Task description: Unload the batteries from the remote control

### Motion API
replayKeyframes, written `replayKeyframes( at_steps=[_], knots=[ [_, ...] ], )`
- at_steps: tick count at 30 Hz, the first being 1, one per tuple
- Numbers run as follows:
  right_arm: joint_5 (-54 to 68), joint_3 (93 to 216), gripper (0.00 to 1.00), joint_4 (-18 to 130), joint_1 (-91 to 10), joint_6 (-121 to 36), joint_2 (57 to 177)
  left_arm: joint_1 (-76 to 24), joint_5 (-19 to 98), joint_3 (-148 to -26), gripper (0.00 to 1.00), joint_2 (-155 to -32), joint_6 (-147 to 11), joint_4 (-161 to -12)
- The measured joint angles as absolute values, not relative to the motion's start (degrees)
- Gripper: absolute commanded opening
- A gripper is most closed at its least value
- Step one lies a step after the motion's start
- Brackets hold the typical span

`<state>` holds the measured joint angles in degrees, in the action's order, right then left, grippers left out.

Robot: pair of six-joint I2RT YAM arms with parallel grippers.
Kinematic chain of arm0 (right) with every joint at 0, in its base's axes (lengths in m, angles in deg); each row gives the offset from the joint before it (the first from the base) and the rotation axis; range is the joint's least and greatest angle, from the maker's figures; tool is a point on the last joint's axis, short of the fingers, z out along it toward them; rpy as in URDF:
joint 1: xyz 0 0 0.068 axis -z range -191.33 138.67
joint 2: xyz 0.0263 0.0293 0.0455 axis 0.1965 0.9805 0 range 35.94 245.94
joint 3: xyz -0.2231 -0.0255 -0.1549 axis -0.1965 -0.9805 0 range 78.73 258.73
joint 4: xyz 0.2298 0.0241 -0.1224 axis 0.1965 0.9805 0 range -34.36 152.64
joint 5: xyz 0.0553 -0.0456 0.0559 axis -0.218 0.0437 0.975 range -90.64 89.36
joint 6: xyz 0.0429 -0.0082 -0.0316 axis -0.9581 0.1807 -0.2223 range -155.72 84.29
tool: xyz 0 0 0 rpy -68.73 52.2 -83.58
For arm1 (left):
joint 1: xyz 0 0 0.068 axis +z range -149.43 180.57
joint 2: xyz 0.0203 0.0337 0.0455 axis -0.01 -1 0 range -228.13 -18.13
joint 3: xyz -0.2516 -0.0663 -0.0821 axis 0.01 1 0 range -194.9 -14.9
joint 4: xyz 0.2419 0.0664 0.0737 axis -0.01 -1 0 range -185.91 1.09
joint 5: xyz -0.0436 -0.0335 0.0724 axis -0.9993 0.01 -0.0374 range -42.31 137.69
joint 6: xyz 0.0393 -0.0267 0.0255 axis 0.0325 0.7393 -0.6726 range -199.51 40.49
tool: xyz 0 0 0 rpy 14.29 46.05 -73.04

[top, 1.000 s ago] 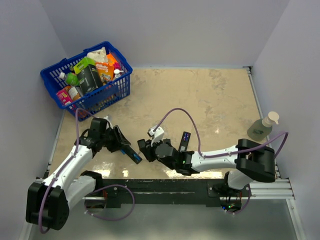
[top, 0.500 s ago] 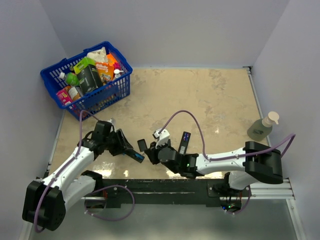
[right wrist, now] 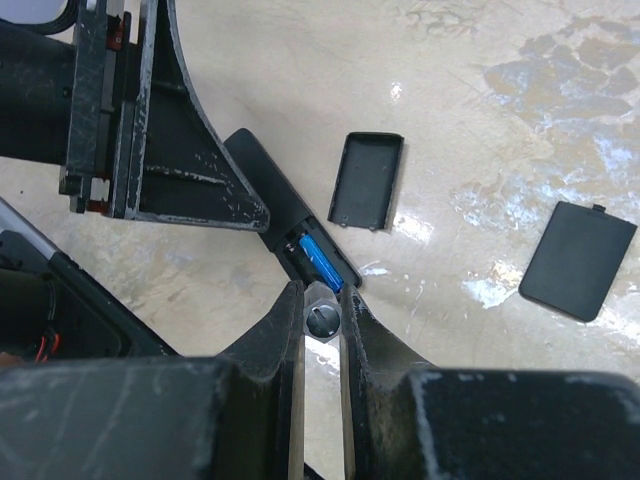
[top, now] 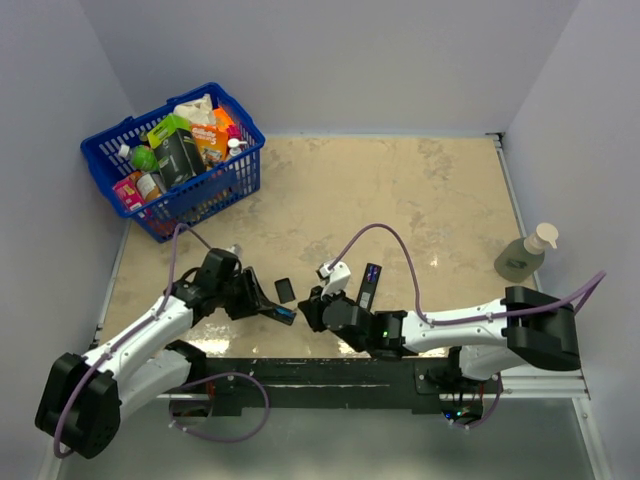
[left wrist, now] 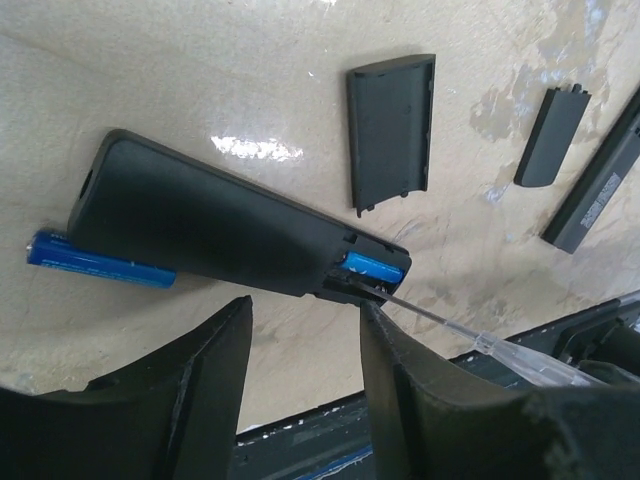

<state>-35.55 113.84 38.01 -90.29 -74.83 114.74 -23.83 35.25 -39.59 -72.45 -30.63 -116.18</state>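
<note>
The black remote control (left wrist: 215, 225) lies on the table with its battery bay open at one end. One blue battery (left wrist: 375, 267) sits in the bay, and a second battery (left wrist: 95, 260) lies loose by the other end. My left gripper (left wrist: 305, 320) stands open just short of the remote, with only table between its fingers. My right gripper (right wrist: 322, 315) is shut on a clear-handled screwdriver (right wrist: 322, 318) whose shaft (left wrist: 440, 315) reaches into the bay beside the battery (right wrist: 322, 262). From above, both grippers (top: 262, 303) (top: 312, 308) meet at the remote (top: 278, 311).
Two black cover pieces (left wrist: 390, 130) (left wrist: 555, 135) lie beyond the remote. A second remote (top: 370, 285) lies just to the right. A blue basket (top: 175, 160) of groceries stands back left. A soap bottle (top: 525, 255) is at the right edge.
Both grippers have shifted right and nearer the front edge. The right gripper pulled back, uncovering a cover piece on the table. The left jaws stand slightly wider.
</note>
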Motion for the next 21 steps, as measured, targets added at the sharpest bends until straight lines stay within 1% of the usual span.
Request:
replayKeyframes(
  at_steps=[3, 4, 6, 7, 10, 16, 21],
  knots=[
    [-36.1, 113.7, 0.00, 39.1, -90.5, -75.7, 114.0, -25.6, 36.5, -39.5, 0.43, -72.5, -29.9, -116.2],
    [-36.2, 113.5, 0.00, 39.4, -90.5, -75.9, 113.8, -26.5, 36.9, -39.5, 0.38, -72.5, -29.5, -116.2],
    [-36.6, 113.1, 0.00, 39.7, -90.5, -76.7, 113.4, -27.3, 37.8, -39.5, 0.34, -72.5, -29.1, -116.4],
    [-36.9, 113.0, 0.00, 39.9, -90.6, -77.1, 113.1, -27.6, 38.1, -39.5, 0.30, -72.5, -28.9, -116.4],
    [-37.3, 112.3, 0.00, 40.7, -90.7, -78.2, 112.2, -28.4, 39.2, -39.4, 0.22, -72.2, -28.2, -116.5],
    [-37.8, 111.0, 0.00, 42.5, -91.0, -80.1, 109.8, -30.0, 40.3, -38.8, 0.17, -72.3, -27.4, -116.3],
    [-39.0, 110.8, 0.00, 44.6, -91.6, -80.9, 108.4, -31.9, 40.5, -37.8, 0.14, -73.4, -26.4, -116.1]
  ],
)
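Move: For the left gripper, the remote control's middle is about 2 cm ahead, 1 cm right and 4 cm below. The blue battery in its open bay lies 6 cm right and 1 cm back of the hand, the loose battery 6 cm left and 2 cm ahead, the battery cover 6 cm right and 7 cm ahead. From the right gripper, holding the thin tool, the bay battery is some 6 cm left, 1 cm ahead and 8 cm down. Draw the left gripper back and down, about 2 cm each way, with most of the travel late, to the remote's near side, and bring its half-open fingers nearly shut with nothing between them. Meanwhile carry the right gripper some 3 cm to the right, keeping its hold on the tool and the tool's tip in the battery bay, dragging the remote with it. ##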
